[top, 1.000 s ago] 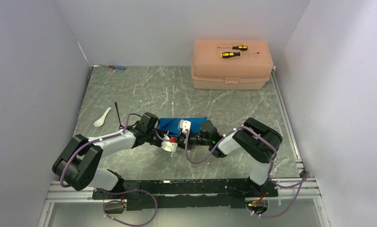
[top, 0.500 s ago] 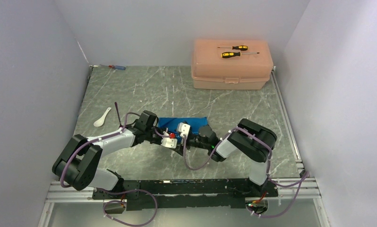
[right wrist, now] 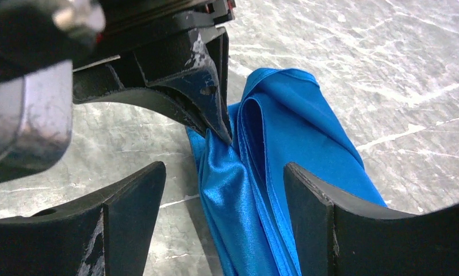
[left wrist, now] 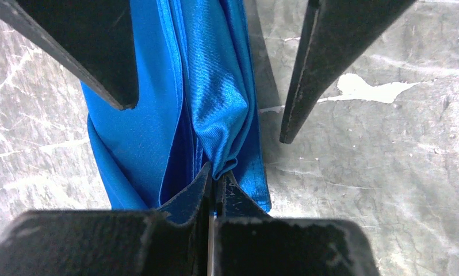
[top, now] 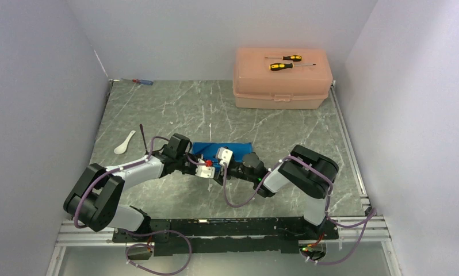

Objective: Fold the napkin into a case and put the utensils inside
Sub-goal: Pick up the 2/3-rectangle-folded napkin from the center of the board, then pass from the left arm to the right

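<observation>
The bright blue napkin (top: 238,148) lies folded into a narrow strip at the table's middle, also in the left wrist view (left wrist: 210,98) and the right wrist view (right wrist: 285,138). My left gripper (left wrist: 215,178) is shut, pinching a raised fold at the strip's end. My right gripper (right wrist: 224,195) is open, its fingers straddling the strip's near layers opposite the left gripper. In the top view both grippers meet over the napkin's left half (top: 213,164). The white spoon (top: 123,144) and the dark purple fork (top: 143,138) lie to the left, apart from both grippers.
A peach plastic box (top: 282,83) stands at the back right with two yellow-and-black screwdrivers (top: 285,62) on its lid. A small blue-and-red screwdriver (top: 141,81) lies at the back left corner. Grey walls close in the left and right sides.
Both grippers have shifted slightly left and away along the napkin. The right arm has stretched further in towards the left gripper.
</observation>
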You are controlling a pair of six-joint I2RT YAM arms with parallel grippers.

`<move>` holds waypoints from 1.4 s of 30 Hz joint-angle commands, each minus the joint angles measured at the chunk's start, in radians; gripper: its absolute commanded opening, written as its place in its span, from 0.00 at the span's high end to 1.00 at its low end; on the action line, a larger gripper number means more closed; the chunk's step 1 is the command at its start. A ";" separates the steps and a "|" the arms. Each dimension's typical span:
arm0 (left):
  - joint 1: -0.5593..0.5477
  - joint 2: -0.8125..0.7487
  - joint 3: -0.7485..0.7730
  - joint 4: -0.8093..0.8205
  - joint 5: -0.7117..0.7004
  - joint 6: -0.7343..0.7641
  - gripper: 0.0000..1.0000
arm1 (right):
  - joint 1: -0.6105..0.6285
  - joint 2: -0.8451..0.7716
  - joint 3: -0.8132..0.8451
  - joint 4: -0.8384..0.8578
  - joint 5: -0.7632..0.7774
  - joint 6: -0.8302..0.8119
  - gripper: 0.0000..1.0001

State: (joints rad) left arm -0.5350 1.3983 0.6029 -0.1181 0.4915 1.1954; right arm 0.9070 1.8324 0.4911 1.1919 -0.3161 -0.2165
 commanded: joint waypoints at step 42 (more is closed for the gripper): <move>0.044 -0.034 0.087 -0.050 0.013 -0.116 0.51 | 0.051 0.175 0.086 0.119 0.135 0.016 0.76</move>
State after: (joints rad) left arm -0.5022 1.4033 0.6281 -0.1543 0.4980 1.1194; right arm 0.9432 1.9999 0.5537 1.3338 -0.1753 -0.1822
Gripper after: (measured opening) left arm 0.355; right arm 0.282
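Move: The right hand goes for the raised fold at the near-left end of the napkin, about 2 cm ahead, 2 cm to its left and 2 cm lower. That grasp spot lies roughly 3 cm to the right of the left hand, level with it, as the left hand still pinches the fold's left tip. The napkin's middle lies some 4 cm ahead of the right hand, 5 cm to its right and 4 cm below; the fork lies about 25 cm left and 10 cm ahead. The fold, straddled by the right fingers, comes snugly between them as the gap narrows from wide open to about a quarter. The right hand first sinks about 2 cm, then slides forward and left some 2 cm each, eases back right a little, and ends close against the left fingertips. The left hand holds its pinch nearly in place, then begins to open and loosens on the fold's tip at the very end. ##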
